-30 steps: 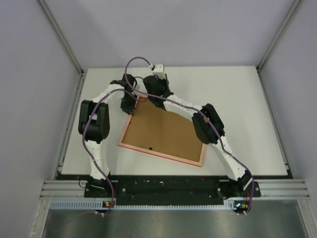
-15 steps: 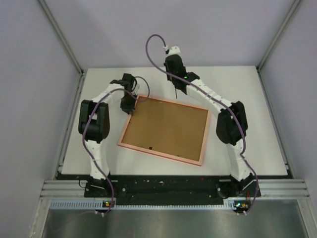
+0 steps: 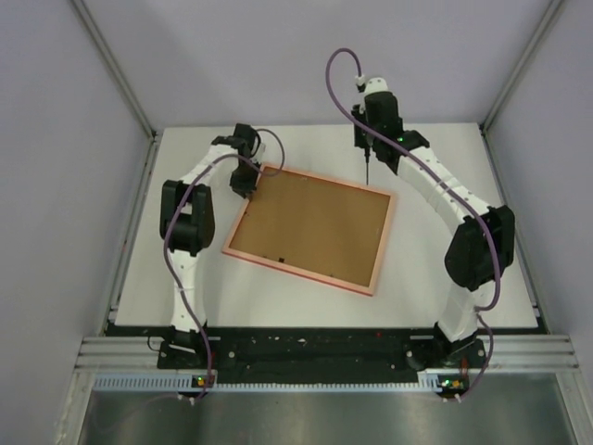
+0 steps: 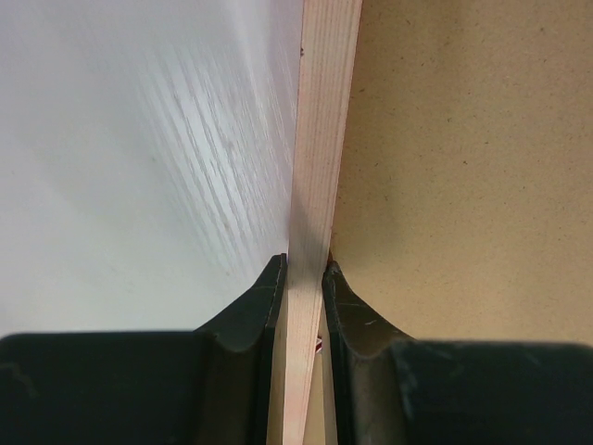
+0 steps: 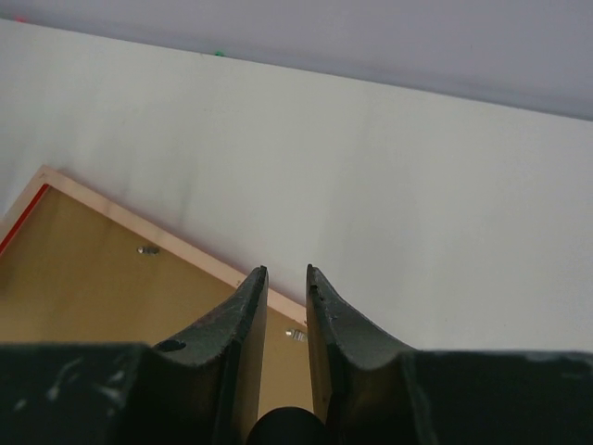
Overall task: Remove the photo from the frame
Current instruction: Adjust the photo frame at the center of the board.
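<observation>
The frame (image 3: 298, 273) lies face down on the table, showing its pale pinkish rim (image 4: 320, 139) and the brown backing board (image 3: 310, 227) set in it. The photo is hidden under the board. My left gripper (image 3: 246, 182) is at the frame's far left corner, shut on the rim, which runs between its fingers (image 4: 304, 269). My right gripper (image 3: 360, 133) hangs high above the table just beyond the frame's far right corner. Its jaws (image 5: 286, 271) stand nearly together with only a thin gap and a thin dark rod in it.
Small metal tabs (image 5: 146, 249) sit along the board's far edge (image 5: 139, 222), another (image 5: 296, 335) near my right fingers. White table (image 3: 445, 269) lies right of the frame; grey walls enclose it on three sides. Both arms arch over the table's sides.
My right arm has moved along the frame's far edge toward its far right corner. The frame has turned slightly, with the left gripper still on its rim.
</observation>
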`<state>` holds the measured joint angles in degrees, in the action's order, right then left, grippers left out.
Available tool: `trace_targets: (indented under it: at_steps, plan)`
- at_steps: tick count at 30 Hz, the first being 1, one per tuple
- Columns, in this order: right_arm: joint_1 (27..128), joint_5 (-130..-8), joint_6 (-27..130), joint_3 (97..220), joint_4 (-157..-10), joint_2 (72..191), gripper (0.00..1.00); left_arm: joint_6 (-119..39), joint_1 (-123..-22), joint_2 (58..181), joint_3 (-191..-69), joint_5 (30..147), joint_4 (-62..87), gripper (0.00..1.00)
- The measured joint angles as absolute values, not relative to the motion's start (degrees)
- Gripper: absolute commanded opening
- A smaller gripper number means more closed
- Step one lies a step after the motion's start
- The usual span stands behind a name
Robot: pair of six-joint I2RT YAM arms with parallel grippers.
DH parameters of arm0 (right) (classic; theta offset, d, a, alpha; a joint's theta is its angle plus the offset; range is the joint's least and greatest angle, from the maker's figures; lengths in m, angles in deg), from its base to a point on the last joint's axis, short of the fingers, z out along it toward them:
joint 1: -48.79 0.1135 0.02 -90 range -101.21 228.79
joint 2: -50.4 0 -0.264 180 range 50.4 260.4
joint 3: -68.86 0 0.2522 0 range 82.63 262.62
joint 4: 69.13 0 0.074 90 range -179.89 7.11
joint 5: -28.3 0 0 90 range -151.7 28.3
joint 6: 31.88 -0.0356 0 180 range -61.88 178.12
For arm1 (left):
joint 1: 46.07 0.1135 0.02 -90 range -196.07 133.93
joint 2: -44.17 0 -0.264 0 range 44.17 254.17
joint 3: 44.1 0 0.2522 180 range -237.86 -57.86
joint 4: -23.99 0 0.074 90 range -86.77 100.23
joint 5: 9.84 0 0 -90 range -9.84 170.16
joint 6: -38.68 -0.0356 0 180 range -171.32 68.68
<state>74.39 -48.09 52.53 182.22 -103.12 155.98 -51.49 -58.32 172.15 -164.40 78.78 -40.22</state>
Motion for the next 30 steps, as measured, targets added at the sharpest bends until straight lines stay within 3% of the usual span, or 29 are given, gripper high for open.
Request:
trace_targets:
  at_steps: [3, 7, 14, 20, 30]
  plan:
    - [72.89, -49.27, 52.51, 180.82, -103.07, 154.41, 0.00, -51.53, -58.32, 174.76, -168.79, 78.71, -40.64, 0.07]
    - [70.88, -50.63, 52.42, 179.31, -102.79, 153.95, 0.00, -51.58, -58.32, 177.03, -173.10, 78.36, -40.40, 0.41]
    - [65.30, -53.47, 51.88, 177.95, -102.83, 154.89, 0.00, -52.14, -58.16, 174.80, -173.95, 77.16, -39.85, 0.68]
    - [61.70, -54.12, 52.07, 180.93, -102.42, 162.06, 0.00, -53.74, -58.14, 163.48, -167.52, 77.90, -38.85, 0.68]
    - [61.11, -52.37, 52.84, 193.91, -102.94, 177.99, 0.00, -57.96, -58.12, 144.68, -142.04, 80.02, -39.66, 0.67]
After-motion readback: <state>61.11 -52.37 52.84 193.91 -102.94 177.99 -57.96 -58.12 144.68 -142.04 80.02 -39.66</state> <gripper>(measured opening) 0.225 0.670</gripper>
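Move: The left hand pinches the photo frame's left rail; the frame's middle lies about 11 cm back and 22 cm right of it, its near-left corner some 21 cm back and 5 cm left, its far-left corner 12 cm ahead and 4 cm right. The right hand, still holding a driver, has the far-right corner roughly 3 cm back, 10 cm right and 22 cm below, and the frame's middle 15 cm back and 18 cm left. Left drags the rail 4 cm forward, releases, lifts back; right sinks 12 cm, rightward and forward, towards far-right corner. ##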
